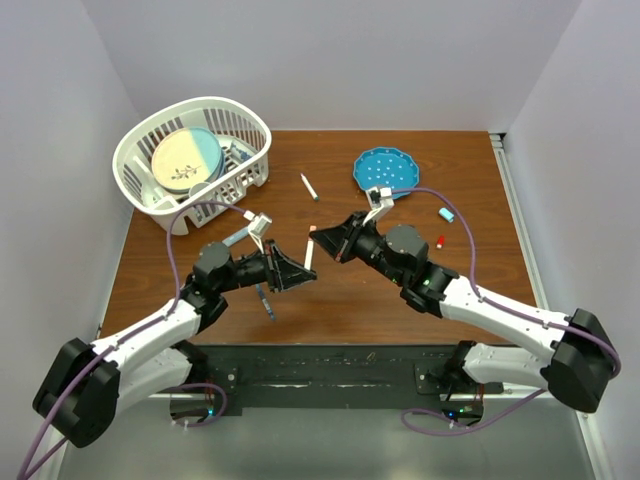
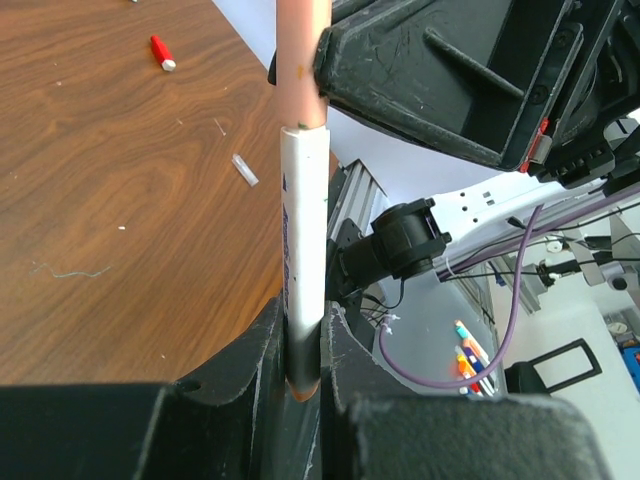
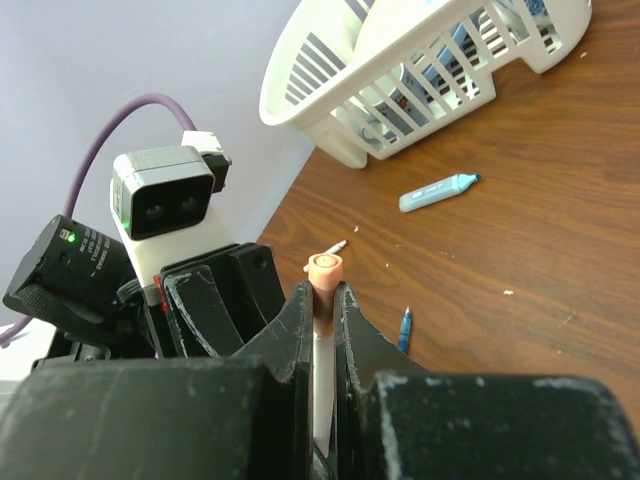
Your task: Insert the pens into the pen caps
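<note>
A white pen [image 2: 305,230] stands between my two grippers above the table; in the top view [image 1: 310,255] it spans the gap between them. My left gripper [image 2: 303,320] is shut on the pen's lower end. A salmon pink cap [image 2: 302,60] sits in line with the barrel's other end. My right gripper [image 3: 321,295] is shut on this cap [image 3: 326,268], with the white barrel [image 3: 322,390] running between its jaws. In the top view the left gripper [image 1: 303,270] and right gripper [image 1: 320,238] almost meet.
A white-and-green pen [image 1: 309,186], a dark blue pen [image 1: 268,302] and a thick light blue pen [image 1: 235,238] lie on the table. A light blue cap [image 1: 447,214] and a red cap [image 1: 440,240] lie right. A white basket [image 1: 255,130] stands far left, a blue plate [image 1: 385,170] behind.
</note>
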Controlling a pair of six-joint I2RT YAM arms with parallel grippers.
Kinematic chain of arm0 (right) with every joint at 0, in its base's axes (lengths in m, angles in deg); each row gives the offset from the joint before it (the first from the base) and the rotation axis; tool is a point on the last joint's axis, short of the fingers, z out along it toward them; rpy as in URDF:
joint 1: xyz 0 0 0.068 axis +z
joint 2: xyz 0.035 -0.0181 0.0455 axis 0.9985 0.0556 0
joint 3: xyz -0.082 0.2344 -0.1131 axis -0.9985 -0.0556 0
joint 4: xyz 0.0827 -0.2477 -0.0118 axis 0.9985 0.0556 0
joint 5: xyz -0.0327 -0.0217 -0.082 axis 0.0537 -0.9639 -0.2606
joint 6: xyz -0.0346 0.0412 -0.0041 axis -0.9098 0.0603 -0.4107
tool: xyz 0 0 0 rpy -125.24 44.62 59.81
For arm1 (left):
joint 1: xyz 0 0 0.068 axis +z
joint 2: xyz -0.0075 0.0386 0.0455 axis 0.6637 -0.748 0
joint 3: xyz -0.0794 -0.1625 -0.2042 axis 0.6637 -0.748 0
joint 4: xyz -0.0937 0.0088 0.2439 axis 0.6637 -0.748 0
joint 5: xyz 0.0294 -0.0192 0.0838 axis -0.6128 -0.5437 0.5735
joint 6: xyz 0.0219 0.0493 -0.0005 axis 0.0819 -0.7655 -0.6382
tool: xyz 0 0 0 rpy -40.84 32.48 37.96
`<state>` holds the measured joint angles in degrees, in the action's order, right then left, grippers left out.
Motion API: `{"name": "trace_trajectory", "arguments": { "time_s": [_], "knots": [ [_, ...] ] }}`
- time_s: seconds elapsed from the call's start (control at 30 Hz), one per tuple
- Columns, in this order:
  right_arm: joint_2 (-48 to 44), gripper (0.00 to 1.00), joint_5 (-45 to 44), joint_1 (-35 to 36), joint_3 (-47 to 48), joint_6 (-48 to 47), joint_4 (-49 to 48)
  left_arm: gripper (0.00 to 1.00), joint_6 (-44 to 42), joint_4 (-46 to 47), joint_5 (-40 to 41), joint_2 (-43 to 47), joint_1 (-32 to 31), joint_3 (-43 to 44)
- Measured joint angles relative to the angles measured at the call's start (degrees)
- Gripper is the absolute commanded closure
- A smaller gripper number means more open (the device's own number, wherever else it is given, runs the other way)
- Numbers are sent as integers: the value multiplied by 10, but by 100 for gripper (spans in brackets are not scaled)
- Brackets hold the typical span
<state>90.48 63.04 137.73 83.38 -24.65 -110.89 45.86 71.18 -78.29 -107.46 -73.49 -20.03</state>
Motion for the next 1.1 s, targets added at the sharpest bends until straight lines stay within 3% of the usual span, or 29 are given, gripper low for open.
{"name": "trace_trajectory", "arguments": {
  "time_s": [0.13,0.23,0.27,0.37,0.47,0.5,0.6,0.83,1.1],
  "knots": [
    [-2,100,-11,5,0,2,-6,100,-4,-9,0,0,0,9],
    [1,89,-27,16,0,11,-13,100,-6,-9,0,0,0,11],
    [2,78,-33,19,-1,17,-16,100,-8,-9,0,0,0,12],
    [2,66,-40,23,-2,34,-18,100,-13,-11,-1,1,0,13],
    [1,57,-26,38,4,40,17,100,-18,-9,4,6,0,23],
    [1,50,-21,44,10,39,32,100,-20,-6,5,10,1,25],
    [0,45,-13,54,34,31,67,100,-26,-2,3,27,2,27],
    [-17,39,-17,53,83,-3,112,100,-36,-2,-23,59,3,27],
    [-19,44,-33,53,131,-45,152,100,-40,0,-50,72,3,24]
  ]
}}
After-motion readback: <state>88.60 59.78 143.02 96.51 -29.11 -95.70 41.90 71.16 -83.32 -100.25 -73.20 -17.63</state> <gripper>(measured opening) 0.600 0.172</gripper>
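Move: The left hand grips the white pen low, leaning forward; the peach cap on top sits about 4 cm ahead of this hand and 6 cm above it. On the table some 19 cm below that hand lie a blue pen, 12 cm left and about level, and a light-blue marker, roughly 18 cm ahead and 20 cm left. The right hand pinches the cap; the pen's middle is about 3 cm back and 5 cm below it. The right fingers let go of the peach cap, opening more than halfway while that hand eases about 3 cm back and 2 cm left, then rises some 6 cm with its open fingers still astride the cap. The left hand keeps its grip on the white pen and lifts it about 5 cm, drifting 2 cm back and tilting the leaning pen some 10 degrees nearer upright. ##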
